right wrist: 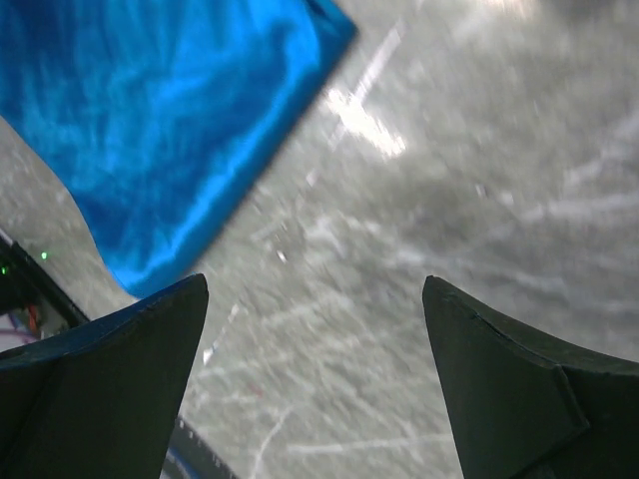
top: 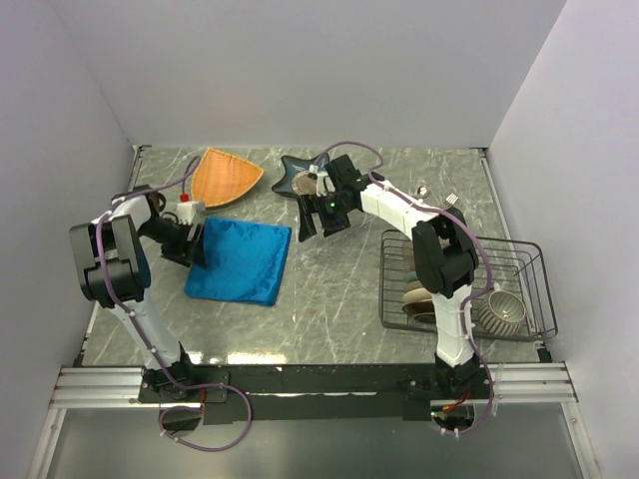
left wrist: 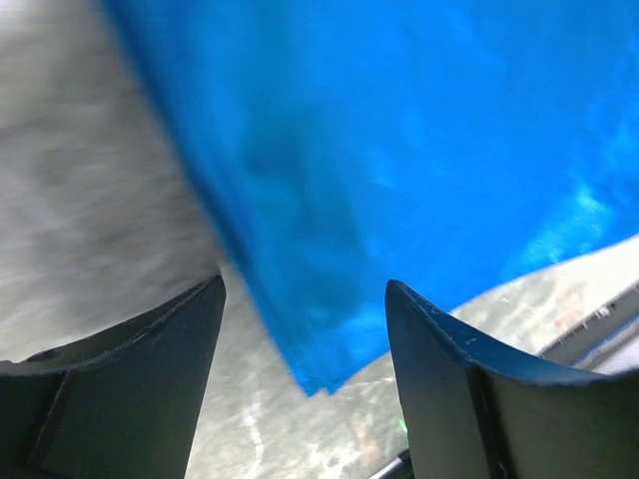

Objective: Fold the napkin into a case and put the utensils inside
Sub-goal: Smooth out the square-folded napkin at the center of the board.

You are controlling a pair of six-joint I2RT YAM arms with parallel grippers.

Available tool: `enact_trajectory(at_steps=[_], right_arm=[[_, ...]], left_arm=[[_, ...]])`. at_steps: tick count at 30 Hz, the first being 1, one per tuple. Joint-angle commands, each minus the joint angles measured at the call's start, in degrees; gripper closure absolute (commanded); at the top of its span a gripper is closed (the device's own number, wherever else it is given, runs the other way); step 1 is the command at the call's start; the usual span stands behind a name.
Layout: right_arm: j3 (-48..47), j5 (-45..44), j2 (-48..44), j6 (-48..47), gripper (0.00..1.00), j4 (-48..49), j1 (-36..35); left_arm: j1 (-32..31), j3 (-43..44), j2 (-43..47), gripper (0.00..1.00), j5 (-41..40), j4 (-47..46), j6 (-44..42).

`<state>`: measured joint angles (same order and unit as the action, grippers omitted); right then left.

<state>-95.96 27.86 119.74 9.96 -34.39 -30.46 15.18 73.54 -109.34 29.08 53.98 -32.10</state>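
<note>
The bright blue napkin (top: 240,261) lies flat on the grey marble table, left of centre. My left gripper (top: 197,249) is open at the napkin's left edge. In the left wrist view the napkin (left wrist: 399,150) fills the top, and one corner of it lies between my open left gripper (left wrist: 305,329) fingers. My right gripper (top: 313,225) is open and empty, just right of the napkin's far right corner. In the right wrist view it (right wrist: 315,329) hangs over bare table, with the napkin (right wrist: 150,120) at the upper left. A small silver spoon (top: 423,190) and fork (top: 452,200) lie at the back right.
An orange triangular dish (top: 225,177) and a dark star-shaped dish (top: 298,177) stand behind the napkin. A black wire dish rack (top: 519,261) with bowls stands at the right. Walls close in the table on the left, back and right.
</note>
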Motion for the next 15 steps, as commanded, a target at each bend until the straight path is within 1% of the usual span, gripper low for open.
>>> enact_trajectory(at_steps=[1, 4, 5, 7, 8, 10, 11, 13, 14, 15], right_arm=[[0.7, 2.6, -6.2, -1.3, 0.04, -2.3, 1.6], [0.2, 2.5, -6.1, -2.4, 0.04, -3.5, 2.0], [-0.4, 2.5, -6.0, -2.6, 0.04, -3.7, 2.3], [-1.0, 2.3, -5.4, -3.1, 0.04, -4.4, 2.5], [-1.5, 2.2, -5.2, -3.4, 0.04, -4.5, 2.6], [-2.0, 1.7, -4.6, -4.2, 0.04, -5.3, 2.6], [-2.5, 1.6, -4.3, -4.4, 0.04, -5.5, 2.7], [-2.6, 1.1, -3.9, -5.2, 0.04, -6.1, 2.9], [-2.9, 1.0, -3.8, -5.6, 0.04, -6.3, 2.9], [-3.0, 0.8, -3.6, -6.1, 0.04, -6.6, 2.9]], left_arm=[[-4.8, -3.7, 0.7, 0.28, 2.3, 3.0, -3.7], [-9.3, -5.8, 2.0, 0.28, 2.6, 3.0, -3.3], [-11.7, -6.0, 2.4, 0.28, 2.6, 3.1, -3.2], [-14.2, -6.6, 3.4, 0.28, 3.9, 2.9, -1.7], [-17.2, -6.7, 3.7, 0.28, 4.4, 2.9, -1.3], [-20.3, -6.7, 4.4, 0.29, 6.6, 2.8, 0.7], [-24.0, -6.9, 4.8, 0.28, 7.4, 2.6, 1.2], [-28.1, -7.4, 6.7, 0.28, 9.0, 1.5, 3.0], [-31.3, -7.4, 7.5, 0.28, 9.5, 1.2, 4.0], [-32.0, -7.2, 9.1, 0.27, 10.5, 1.2, 4.1]])
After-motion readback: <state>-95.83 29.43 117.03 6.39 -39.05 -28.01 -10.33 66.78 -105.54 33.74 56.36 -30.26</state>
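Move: The left fingers, part open, are already down at the napkin's left edge, with its middle about 12 cm to their right, 1 cm back and barely lower. From this hand the wicker tray is some 20 cm ahead and 9 cm right, the star dish 21 cm ahead and 31 cm right. From the open right hand the napkin's middle is roughly 17 cm left, 7 cm back and 6 cm below. The left fingertips keep contact at the napkin's left edge towards its near corner and push the cloth across the board, about 14 cm right and 7 cm back, staying low, their opening unchanged, while the hand turns some 25 degrees clockwise. The right hand hovers wide open and eases about 2 cm left and slightly up. ##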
